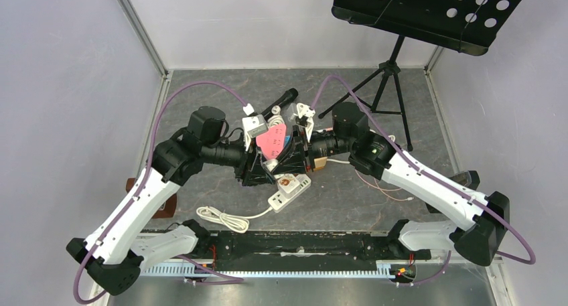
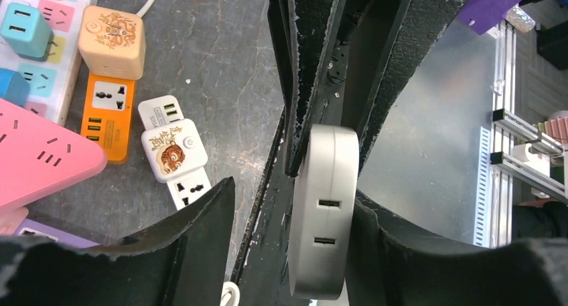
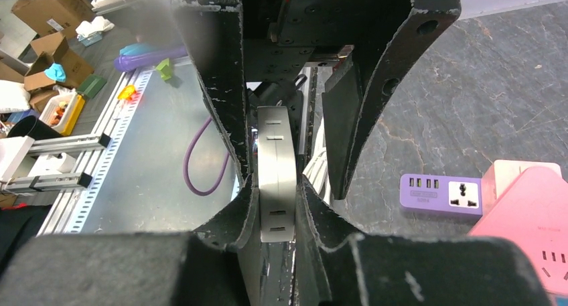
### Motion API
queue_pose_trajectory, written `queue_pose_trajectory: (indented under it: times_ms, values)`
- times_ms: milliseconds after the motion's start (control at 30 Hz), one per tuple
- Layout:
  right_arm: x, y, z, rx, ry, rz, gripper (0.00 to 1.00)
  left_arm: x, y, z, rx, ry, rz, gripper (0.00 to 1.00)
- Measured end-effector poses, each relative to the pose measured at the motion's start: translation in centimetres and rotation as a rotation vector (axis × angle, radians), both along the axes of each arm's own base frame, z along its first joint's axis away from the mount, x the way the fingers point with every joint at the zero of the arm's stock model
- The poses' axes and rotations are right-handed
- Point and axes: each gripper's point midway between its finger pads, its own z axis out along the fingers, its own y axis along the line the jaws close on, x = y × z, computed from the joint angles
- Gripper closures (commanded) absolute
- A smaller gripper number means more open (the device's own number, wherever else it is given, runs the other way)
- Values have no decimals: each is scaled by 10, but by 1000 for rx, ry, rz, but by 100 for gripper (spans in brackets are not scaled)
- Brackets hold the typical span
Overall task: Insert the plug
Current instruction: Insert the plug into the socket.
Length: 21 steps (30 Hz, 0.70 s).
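Note:
A flat grey socket unit with narrow slots along its edge stands on edge above the table. My right gripper is shut on it, both pads pressed to its flat faces. In the left wrist view the same grey unit lies against my left gripper's right finger, and the left finger stands well apart, so that gripper is open. From above, both grippers meet at the table's middle, left and right. The plug is hidden.
A white corded strip with a tiger cube lies near the front, its cable coiled. A pink strip, an orange strip and a purple strip lie around it. A music stand rises at the back right.

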Motion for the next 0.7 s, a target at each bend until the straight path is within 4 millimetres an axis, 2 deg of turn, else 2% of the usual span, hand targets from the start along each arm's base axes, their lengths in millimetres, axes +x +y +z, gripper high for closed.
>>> queue_pose_trajectory:
  times_ms: [67, 100, 200, 267, 300, 333, 400, 433, 467, 533, 567, 633, 700]
  values:
    - [0, 0, 0, 1, -6, 1, 100, 2, 1, 0, 5, -6, 10, 40]
    - [0, 0, 0, 1, -10, 1, 100, 2, 1, 0, 5, -8, 12, 45]
    - [1, 0, 0, 2, -15, -1, 100, 1, 1, 1, 3, -8, 12, 68]
    - [4, 0, -1, 0, -22, -12, 100, -2, 1, 3, -4, 1, 3, 88]
    - [4, 0, -1, -2, -20, -18, 100, -3, 0, 4, -8, 2, -2, 94]
    - [4, 0, -1, -3, -11, -15, 100, -6, -1, 5, -15, -9, -22, 98]
    - [3, 0, -1, -3, -5, -11, 100, -7, -1, 6, -19, -8, -30, 98]
    - [3, 0, -1, -3, -3, -11, 91, -7, -1, 6, -19, -8, -30, 98]
    - [2, 0, -1, -4, 1, -11, 72, -7, -1, 6, -20, -7, -31, 98]
    - [2, 0, -1, -5, 8, -13, 42, -7, -1, 6, -20, -6, -31, 98]
    - [3, 0, -1, -5, 9, -20, 31, -6, -1, 6, -18, -5, -21, 98]
    - [7, 0, -1, -8, 8, -47, 16, 0, -1, 5, -10, -8, 12, 98]
    - [13, -1, 1, -9, 12, -97, 11, 11, 1, 1, 5, -30, 62, 98]
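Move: The white plug, already gripped by the right hand, stands between the left hand's open fingers, its middle about 1 cm back of and 1 cm to the right of the left hand point, at the same height. From the left hand, the white adapter on the small power strip lies about 5 cm ahead, 4 cm right and some 24 cm below; the pink triangular strip about 16 cm ahead, 2 cm left and 18 cm lower; the tan cube on the orange strip about 13 cm ahead, 14 cm right and 24 cm lower. Easing back barely 1 cm, the left hand closes its fingers and pinches the white plug while the right still holds it. Then the right fingers spread wide and let go, and both hands start forward, the left by about 2 cm from its rearmost point, the right by about 1 cm with a slight clockwise turn. ##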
